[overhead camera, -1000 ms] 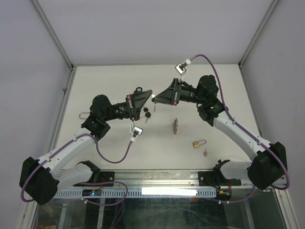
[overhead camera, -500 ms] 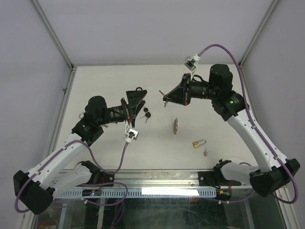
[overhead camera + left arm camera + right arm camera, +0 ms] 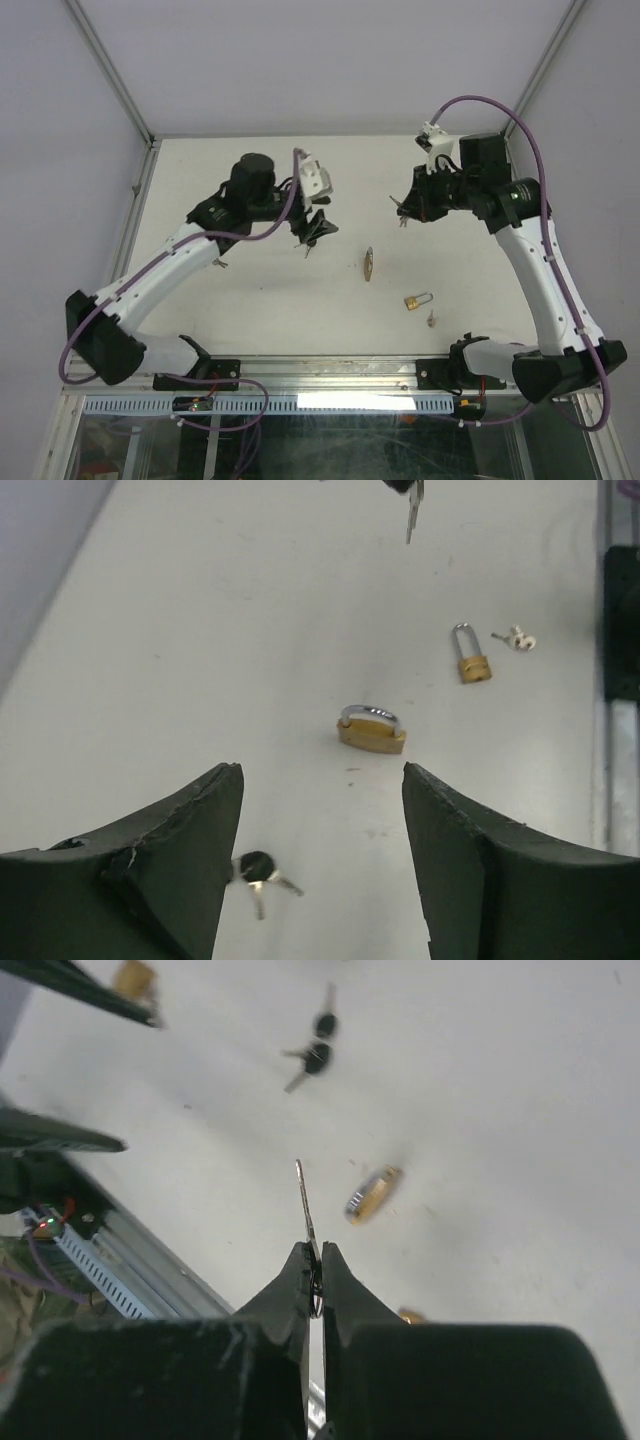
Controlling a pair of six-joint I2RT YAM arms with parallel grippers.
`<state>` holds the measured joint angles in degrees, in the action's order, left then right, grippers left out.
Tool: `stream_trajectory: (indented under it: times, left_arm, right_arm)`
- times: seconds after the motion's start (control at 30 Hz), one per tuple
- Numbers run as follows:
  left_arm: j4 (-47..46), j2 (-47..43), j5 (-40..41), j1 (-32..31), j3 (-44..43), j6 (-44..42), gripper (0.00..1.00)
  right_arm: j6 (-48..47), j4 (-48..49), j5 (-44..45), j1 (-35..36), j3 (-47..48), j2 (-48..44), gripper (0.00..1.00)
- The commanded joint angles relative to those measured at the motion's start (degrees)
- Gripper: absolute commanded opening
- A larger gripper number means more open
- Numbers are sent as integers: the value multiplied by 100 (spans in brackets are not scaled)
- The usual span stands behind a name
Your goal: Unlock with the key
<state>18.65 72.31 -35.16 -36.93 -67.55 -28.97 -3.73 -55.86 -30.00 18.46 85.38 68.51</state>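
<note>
A brass padlock lies on its edge mid-table, also visible in the left wrist view and the right wrist view. My right gripper hangs above the table to the padlock's upper right. It is shut on a thin silver key whose blade points out past the fingertips. My left gripper is to the padlock's left, open and empty. It hovers over a black-headed bunch of keys.
A smaller brass padlock with a tall shackle lies nearer the front, a small key beside it. The black-headed keys rest under the left gripper. Metal rails border the table's front and left side.
The grippers were tip to tip a second ago. The left gripper has opened and swung back and down. The right arm has drawn away to the right with the key.
</note>
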Motion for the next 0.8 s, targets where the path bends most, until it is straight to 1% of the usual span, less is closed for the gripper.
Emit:
stream_trajectory:
  times: [0.0,0.1,0.17,0.2,0.27,0.33,0.4,0.47,0.7,0.77]
  left_arm:
    - [1208,1182,1558,-659,-1222,2795,67]
    - [1908,2017,2064,-997,-1953,3319,71]
    - [2157,2510,2303,-1203,-2295,3635,73]
    - [2242,2757,2428,-1297,-2448,3785,76]
    - [2384,3214,2710,-1470,-2782,4153,84]
    - [2617,3691,2891,-1583,-3189,4536,98]
    - [2973,4154,3126,-1657,-3598,4890,99]
    - [3213,4475,3498,-1721,-3783,5115,99]
    - [3230,5137,4056,-1792,-4073,5337,99]
    - [3250,5182,4052,-1792,-4048,5397,95]
  right_arm:
    - [353,-1103,1366,-438,-165,458,0]
    - [361,-1084,1764,-532,-459,422,0]
    - [344,-1030,2014,-604,-628,449,0]
    - [365,-1027,2125,-649,-703,508,0]
    - [423,-1003,2277,-708,-842,659,0]
    - [427,-918,2389,-739,-992,739,0]
    - [398,-799,2492,-763,-1171,719,0]
    - [367,-728,2476,-764,-1301,656,0]
    - [346,-528,2135,-780,-1558,327,0]
    - [355,-516,2031,-772,-1576,281,0]
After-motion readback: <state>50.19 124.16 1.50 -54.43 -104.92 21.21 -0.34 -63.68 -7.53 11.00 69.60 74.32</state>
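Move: The brass padlock standing on edge lies about 9 cm to the left hand's right, 1 cm back and some 27 cm below it. The black-headed keys lie 5 cm ahead and 5 cm left of that hand, down on the table. From the right hand, which holds the key, the brass padlock is level with it, 4 cm left and 30 cm down. The small padlock is 8 cm back and 8 cm right of the right hand, also on the table. Its fingers still pinching the key, the right hand drops about 15 cm and swings 10 cm right, clearing the space above the brass padlock. Meanwhile the left hand sweeps down some 22 cm and to the right towards that padlock, turning by about 70 degrees until its fingers point mostly down, and opens them fully just over it, no touch yet. ##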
